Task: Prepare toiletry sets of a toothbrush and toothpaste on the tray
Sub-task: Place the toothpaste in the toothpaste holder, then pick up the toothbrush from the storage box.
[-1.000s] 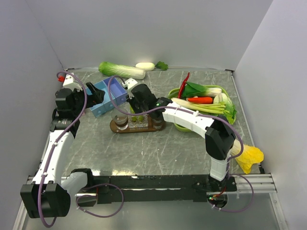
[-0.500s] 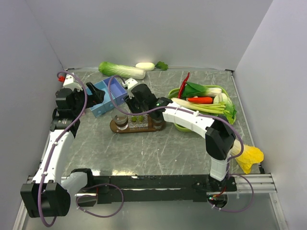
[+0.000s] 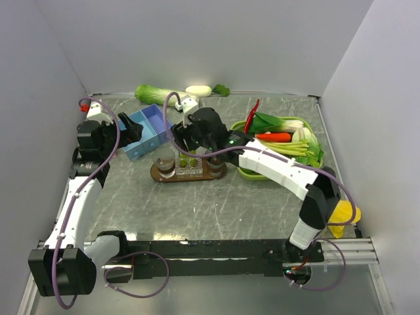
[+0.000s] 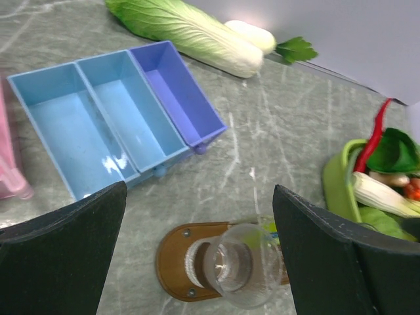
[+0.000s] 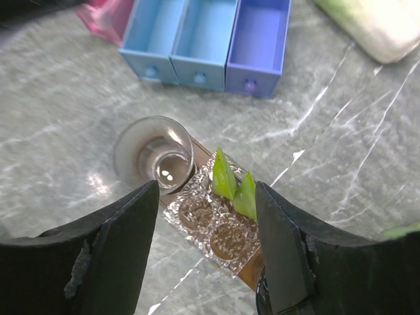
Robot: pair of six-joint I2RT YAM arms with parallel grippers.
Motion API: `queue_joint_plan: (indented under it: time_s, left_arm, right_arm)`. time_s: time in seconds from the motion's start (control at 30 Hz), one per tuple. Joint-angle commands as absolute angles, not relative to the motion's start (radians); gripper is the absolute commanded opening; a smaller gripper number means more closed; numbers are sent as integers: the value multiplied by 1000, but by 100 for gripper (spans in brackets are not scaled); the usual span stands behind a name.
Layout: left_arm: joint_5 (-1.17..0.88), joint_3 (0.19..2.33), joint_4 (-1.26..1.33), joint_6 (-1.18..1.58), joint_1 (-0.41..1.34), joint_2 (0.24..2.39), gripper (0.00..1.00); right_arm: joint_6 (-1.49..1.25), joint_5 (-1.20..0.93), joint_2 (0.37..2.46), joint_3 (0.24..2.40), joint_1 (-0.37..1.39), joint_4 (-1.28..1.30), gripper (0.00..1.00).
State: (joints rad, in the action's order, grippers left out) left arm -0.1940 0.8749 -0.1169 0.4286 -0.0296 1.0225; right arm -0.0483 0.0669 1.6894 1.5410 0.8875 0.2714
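Observation:
The dark brown oval tray lies mid-table. On it stand a see-through tumbler at the left end and a clear ribbed holder in the middle. Two light-green toothpaste tubes stand upright in that holder, points up. My right gripper hangs open above the holder. The tubes are below its fingers and are not touched. My left gripper is wide open over the table. It looks down at the tumbler and the tray's left end. No toothbrush shows in any view.
A blue compartment box sits just behind the tray, with a pink one to its left. A cabbage and a white vegetable lie along the back wall. The lime-green vegetable basket stands to the right. A yellow object lies by the right arm.
My right gripper has opened and lifted back from the tray, leaving the green tubes standing in the holder. Its elbow has swung right. The left arm has not moved.

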Motion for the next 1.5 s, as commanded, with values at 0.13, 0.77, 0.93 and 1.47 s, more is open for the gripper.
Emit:
queue_joint_plan:
  time_s: [0.13, 0.77, 0.93, 1.47]
  left_arm:
    - [36, 879, -92, 344, -40, 1032, 97]
    - [256, 902, -201, 319, -279, 1268, 86]
    - [219, 945, -216, 302, -316, 1382, 80]
    - [97, 1031, -199, 272, -345, 1548, 53]
  right_arm:
    - [-115, -47, 1455, 1421, 799, 219, 69]
    - [-176, -255, 950, 954, 483, 150, 69]
    - [-187, -279, 939, 934, 476, 132, 69]
    - [-210, -311, 956, 913, 469, 95, 69]
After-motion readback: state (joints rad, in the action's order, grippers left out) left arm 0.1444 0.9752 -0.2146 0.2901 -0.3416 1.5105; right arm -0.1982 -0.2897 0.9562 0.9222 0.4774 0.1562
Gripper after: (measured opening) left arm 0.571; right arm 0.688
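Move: The pink toothbrush's handle end lies about 18 cm left of the left hand, some 2 cm ahead and 18 cm down. Its pink box is centred 5 cm farther out; the blue boxes lie 9 cm ahead and 4 cm left of the hand. The just-placed toothpaste is 12 cm below the right hand, 2 cm ahead; the left cup stands 7 cm left, the right cup 10 cm right, the vegetable basket 30 cm right. Swing the left gripper about 19 cm left and, from partway, down some 16 cm to the toothbrush handle at the pink box's near edge, tipping the fingers down and turning them counter-clockwise, each about 30 degrees, while narrowing them to just over half open around the handle without gripping. Meanwhile carry the empty right gripper right about 18 cm and slightly back, away from the toothpaste towards the basket, then hold there. ##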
